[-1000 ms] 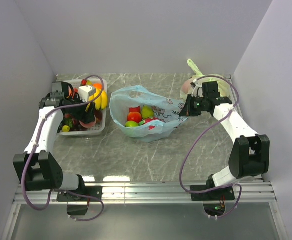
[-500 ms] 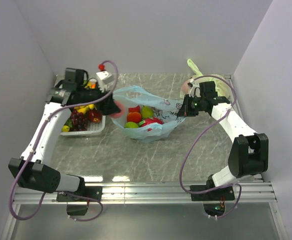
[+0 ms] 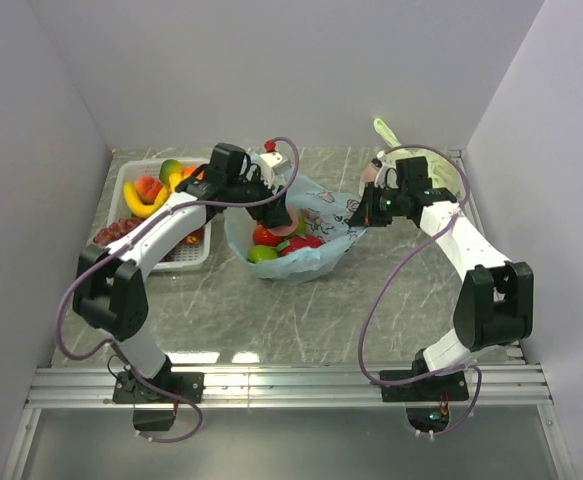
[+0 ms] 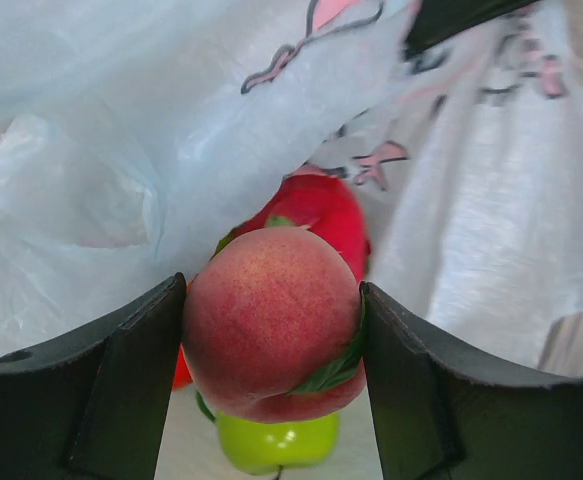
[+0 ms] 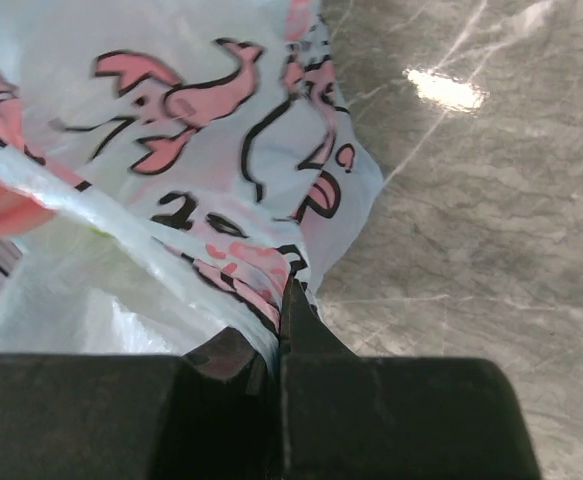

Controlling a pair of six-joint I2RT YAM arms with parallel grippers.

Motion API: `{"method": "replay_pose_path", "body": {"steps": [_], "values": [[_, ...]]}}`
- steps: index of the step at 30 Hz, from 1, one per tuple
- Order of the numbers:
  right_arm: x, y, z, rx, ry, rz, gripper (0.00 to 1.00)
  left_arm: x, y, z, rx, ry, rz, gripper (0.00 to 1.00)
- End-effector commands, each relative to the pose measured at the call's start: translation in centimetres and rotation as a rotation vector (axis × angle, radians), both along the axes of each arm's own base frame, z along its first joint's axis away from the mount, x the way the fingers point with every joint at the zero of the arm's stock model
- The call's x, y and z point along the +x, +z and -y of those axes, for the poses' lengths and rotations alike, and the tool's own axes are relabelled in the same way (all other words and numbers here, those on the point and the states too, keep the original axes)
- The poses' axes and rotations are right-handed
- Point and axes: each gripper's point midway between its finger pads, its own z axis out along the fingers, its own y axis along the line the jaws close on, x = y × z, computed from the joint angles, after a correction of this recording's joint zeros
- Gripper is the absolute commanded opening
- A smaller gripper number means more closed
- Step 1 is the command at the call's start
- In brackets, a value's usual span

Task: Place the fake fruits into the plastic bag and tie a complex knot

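Note:
The light-blue plastic bag (image 3: 316,255) lies open mid-table with a red apple (image 3: 267,235), a green apple (image 3: 262,253) and another red fruit (image 3: 306,243) inside. Over its mouth my left gripper (image 3: 284,213) is shut on a pink peach (image 4: 271,335). In the left wrist view the left gripper (image 4: 271,345) hangs above a red fruit (image 4: 323,212) and the green apple (image 4: 271,445). At the bag's right rim my right gripper (image 3: 364,215) is shut on the printed film (image 5: 171,150), which is pinched in the right gripper (image 5: 283,290). No knot is in view.
A white basket (image 3: 186,262) at the left holds a banana (image 3: 141,200), a peach (image 3: 149,185), grapes (image 3: 116,230) and other fruits. A pale yellow-green tied bag (image 3: 386,133) sits at the back right behind the right arm. Walls close in on three sides.
My left arm has swung right from the basket to over the bag's mouth, carrying the peach. The right gripper has kept its hold on the bag's rim.

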Motion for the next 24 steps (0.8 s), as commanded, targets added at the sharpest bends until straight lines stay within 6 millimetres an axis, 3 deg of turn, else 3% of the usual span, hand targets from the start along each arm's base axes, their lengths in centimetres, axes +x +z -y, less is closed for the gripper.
{"method": "replay_pose_path", "body": {"steps": [1,4,6,7,11,16,20,24], "values": [[1.4,2.3,-1.1,0.045,0.021,0.064,0.00,3.1,4.1,0.0,-0.043,0.049,0.142,0.62],[1.6,2.3,-1.5,0.066,0.028,0.056,0.00,0.7,6.6,0.0,-0.110,-0.057,0.159,0.84],[1.9,2.2,-1.6,0.073,0.025,0.047,0.00,-1.5,7.2,-0.1,-0.124,-0.139,0.134,0.87],[2.2,2.2,-1.7,0.079,0.028,0.051,0.00,-2.4,8.1,-0.3,-0.131,-0.158,0.147,0.99],[2.9,2.2,-2.4,0.110,0.030,0.040,0.00,-4.7,8.4,-1.3,-0.115,-0.193,0.125,0.99],[3.8,2.1,-3.6,0.126,0.050,0.038,0.00,-9.3,10.0,-2.3,-0.122,-0.390,0.195,0.99],[4.1,2.2,-4.4,0.137,0.063,0.038,0.00,-10.7,10.2,-1.9,-0.125,-0.493,0.184,0.99],[3.9,2.3,-5.1,0.146,0.075,0.047,0.00,-9.8,7.7,-0.3,-0.035,-0.514,0.138,0.98]]}}
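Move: The left gripper holds the peach over the open plastic bag; the fruit pile's middle lies about 5 cm back and some 8 cm below it, with almost no sideways offset. In the pile, the tomato is about 3 cm back and 5 cm left, the green apple 7 cm back and 5 cm left, and the dragon fruit 5 cm back and 4 cm right. From the right gripper, pinching the bag's rim, the pile's middle lies roughly 18 cm left, 5 cm back and 6 cm lower. Dip the left gripper a centimetre or so forward and down over the pile, spread the fingers wide to let go of the peach, then draw the hand back and up about 9 cm each way, turning some 25 degrees clockwise. Keep the right fingers shut on the bag's rim and carry it about 4 cm left and 3 cm forward. ##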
